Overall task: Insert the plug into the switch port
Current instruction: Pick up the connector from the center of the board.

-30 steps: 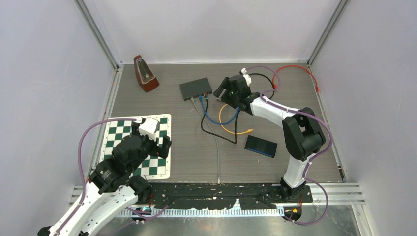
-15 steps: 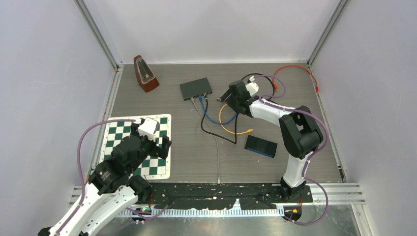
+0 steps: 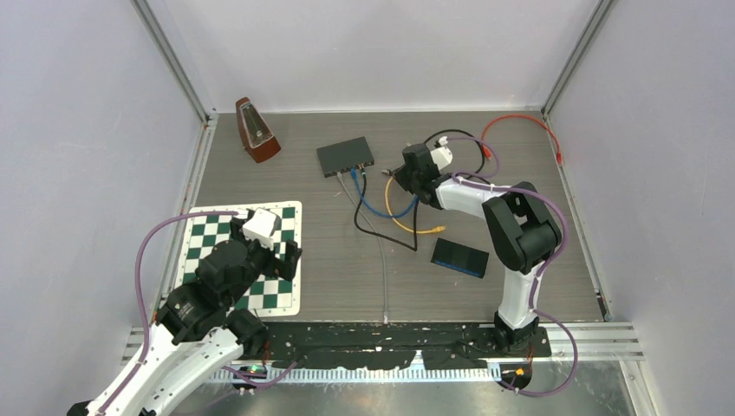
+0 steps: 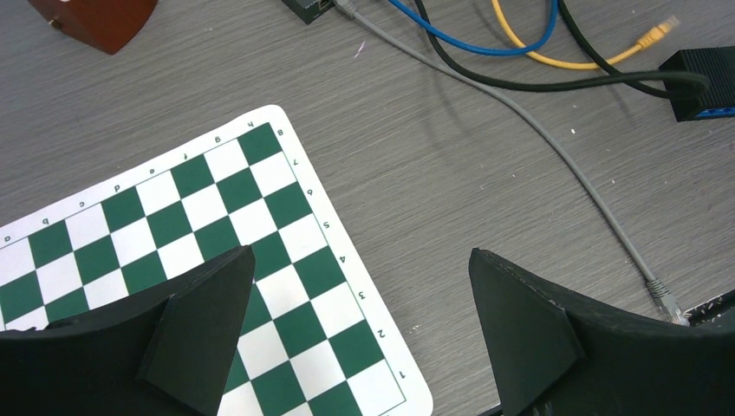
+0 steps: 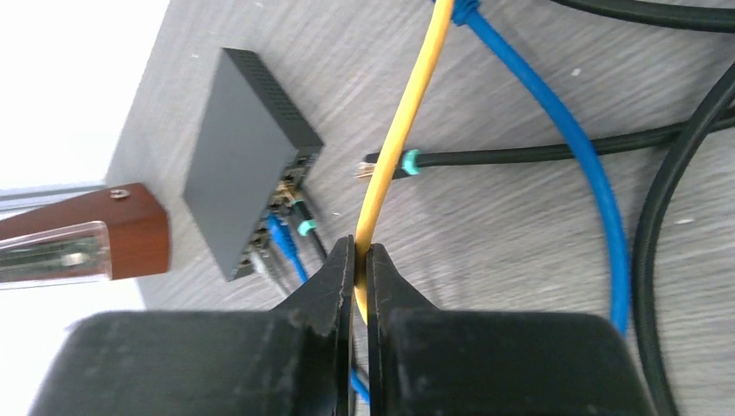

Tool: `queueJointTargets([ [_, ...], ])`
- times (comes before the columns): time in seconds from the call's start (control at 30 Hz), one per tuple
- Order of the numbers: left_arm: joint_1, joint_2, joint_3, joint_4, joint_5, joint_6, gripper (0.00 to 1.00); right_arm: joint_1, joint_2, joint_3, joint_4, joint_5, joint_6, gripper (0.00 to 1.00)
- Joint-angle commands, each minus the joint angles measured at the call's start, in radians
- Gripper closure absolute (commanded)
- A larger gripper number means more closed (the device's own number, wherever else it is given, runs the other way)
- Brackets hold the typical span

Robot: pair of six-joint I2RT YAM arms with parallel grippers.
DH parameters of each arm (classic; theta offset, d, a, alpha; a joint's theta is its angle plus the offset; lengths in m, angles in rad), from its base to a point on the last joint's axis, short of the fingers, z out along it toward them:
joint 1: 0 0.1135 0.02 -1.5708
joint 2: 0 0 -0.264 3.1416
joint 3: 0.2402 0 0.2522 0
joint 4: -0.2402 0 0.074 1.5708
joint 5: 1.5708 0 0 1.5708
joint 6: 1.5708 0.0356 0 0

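The dark grey switch (image 3: pixel 345 156) (image 5: pixel 243 165) lies at the back centre, with blue, grey and teal-booted black leads in its front ports. My right gripper (image 3: pixel 402 172) (image 5: pixel 360 247) is low beside it, shut on the yellow cable (image 5: pixel 407 113), which runs up out of the jaws. This cable loops over the table to a free yellow plug (image 3: pixel 442 228) (image 4: pixel 659 30). A loose clear plug with a teal boot (image 5: pixel 374 166) lies just beyond my fingertips. My left gripper (image 3: pixel 282 251) (image 4: pixel 360 253) hangs open over the chessboard mat (image 3: pixel 217 234), holding nothing.
A brown metronome (image 3: pixel 256 130) (image 5: pixel 78 238) stands at the back left. A black box with a blue edge (image 3: pixel 460 257) (image 4: pixel 702 74) lies right of centre. Blue, black and grey cables (image 3: pixel 381 251) cross the middle. A red cable (image 3: pixel 520 121) curls at the back right.
My right gripper has swung a little right and down beside the switch, and its jaws have closed onto the yellow cable. The left arm has not moved.
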Motion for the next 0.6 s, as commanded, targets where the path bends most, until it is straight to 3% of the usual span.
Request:
queueJointTargets([
  [0.0, -0.002, -0.013, -0.002, 0.034, -0.011, 0.01, 0.01, -0.022, -0.116, -0.042, 0.187, -0.007, 0.068, 0.95],
  [0.17, -0.003, -0.018, -0.003, 0.035, -0.012, 0.009, 0.01, -0.052, -0.193, -0.1, 0.417, -0.07, 0.028, 0.95],
  [0.37, -0.002, -0.021, -0.006, 0.035, -0.017, 0.009, 0.01, -0.107, -0.157, -0.057, 0.648, -0.314, -0.036, 0.95],
  [0.57, -0.002, -0.035, -0.014, 0.048, -0.047, -0.012, 0.02, -0.121, -0.158, 0.023, 0.695, -0.487, -0.156, 0.95],
])
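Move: The yellow cable is already pinched in the right hand, about 3 cm above the table. The switch lies about 8 cm ahead of that hand and 15 cm to its left, 2 cm lower. The loose black plug with the green band is some 3 cm ahead and 3 cm left, and the yellow cable's trailing plug roughly 13 cm back and 13 cm right, both near table height. From the left hand the switch is about 36 cm ahead, 11 cm right and 15 cm down. Still gripping the yellow cable between shut fingertips, the right hand hoists it almost straight up off the table by about 16 cm, away from the switch and the black plug, edging only slightly forward. On the way the fingers tip up some 30 degrees from their downward slant to nearly level, while the hand's left side rises and it turns a little counter-clockwise. ##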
